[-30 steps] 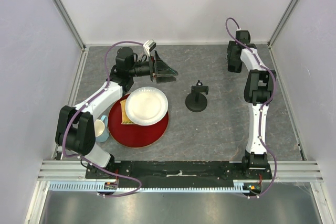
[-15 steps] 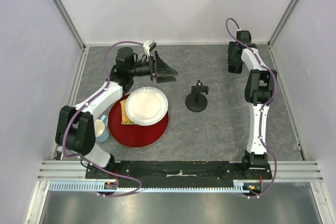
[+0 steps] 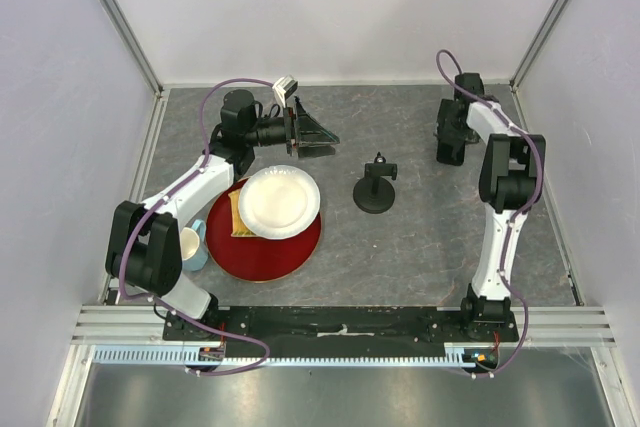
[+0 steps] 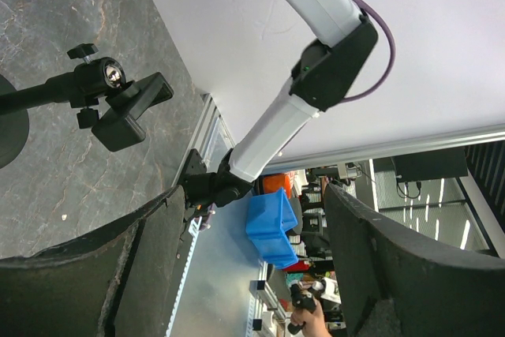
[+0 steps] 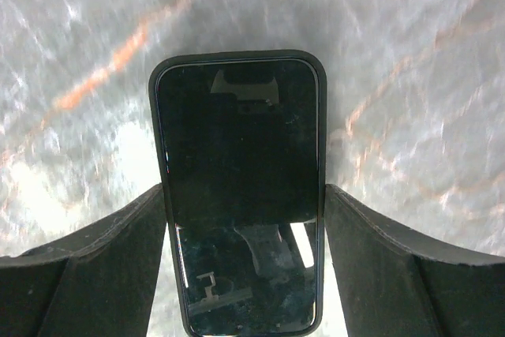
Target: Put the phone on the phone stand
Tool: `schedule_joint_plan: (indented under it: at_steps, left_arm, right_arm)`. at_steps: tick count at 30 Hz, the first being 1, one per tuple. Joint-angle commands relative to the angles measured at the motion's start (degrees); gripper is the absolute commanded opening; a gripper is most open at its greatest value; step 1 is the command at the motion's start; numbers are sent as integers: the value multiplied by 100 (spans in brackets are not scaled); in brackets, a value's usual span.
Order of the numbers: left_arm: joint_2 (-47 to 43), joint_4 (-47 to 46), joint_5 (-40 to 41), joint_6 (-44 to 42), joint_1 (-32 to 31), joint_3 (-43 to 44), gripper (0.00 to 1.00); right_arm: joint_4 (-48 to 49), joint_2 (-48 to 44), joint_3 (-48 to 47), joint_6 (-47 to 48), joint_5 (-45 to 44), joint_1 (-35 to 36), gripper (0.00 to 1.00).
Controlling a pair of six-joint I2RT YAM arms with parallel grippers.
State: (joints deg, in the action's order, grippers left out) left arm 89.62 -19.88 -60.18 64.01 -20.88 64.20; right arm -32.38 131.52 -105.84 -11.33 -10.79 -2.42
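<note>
In the right wrist view the phone [image 5: 237, 155], a glossy black slab, lies face-up between my right gripper's [image 5: 245, 195] fingers, over the grey marbled table. Both finger pads press against its long edges, so the gripper is shut on the phone. From above, the right gripper [image 3: 450, 137] points down at the back right and hides part of the phone. The phone stand [image 3: 375, 190] stands upright mid-table with nothing in its cradle [image 4: 130, 108]. My left gripper [image 3: 312, 134] hovers open and empty at the back left, turned sideways toward the stand.
A red plate [image 3: 290, 247] at the front left carries a white plate [image 3: 279, 202] and something yellow [image 3: 235, 215]. A pale cup [image 3: 190, 245] sits beside the left arm. Walls [image 3: 60, 97] enclose the table on three sides.
The right arm's elbow has swung right and its gripper has shifted slightly nearer. The left arm has stayed still.
</note>
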Motion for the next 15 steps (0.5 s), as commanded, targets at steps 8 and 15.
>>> schedule_joint_plan:
  at_steps: [8,15]
  left_arm:
    - [64,-209,-143,130,-39,-5,77]
    - [-50,71,-3,-195,-47,83,77]
  right_arm:
    - [3102,-3077,3776,-1632,1383,-13,0]
    - [4652,-4555,5643,-3424,2176,-22,0]
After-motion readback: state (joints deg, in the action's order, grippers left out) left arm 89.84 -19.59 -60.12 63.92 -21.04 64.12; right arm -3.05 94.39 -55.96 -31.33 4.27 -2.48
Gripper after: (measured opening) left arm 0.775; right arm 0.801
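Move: The right hand already has the phone pinched by its long edges just above the table. The phone stand's middle is about 17 cm back and 20 cm to its left, some 5 cm higher. The white plate lies roughly 23 cm to the left of the stand and about level with it, with the red tray beneath reaching farther back. From the idle left hand the stand is about 5 cm ahead, 12 cm to the right and 22 cm below. Still gripping the phone by its long edges, the right hand draws back about 10 cm towards the phone stand, at first nearly level, then bending more and more to the left and up, ending some 6 cm farther left and 5 cm higher. The wrist turns some 30 degrees on the way, its left side rising and the fingers swinging from steeply down to point farther forward and slightly left, while their grip stays unchanged. ##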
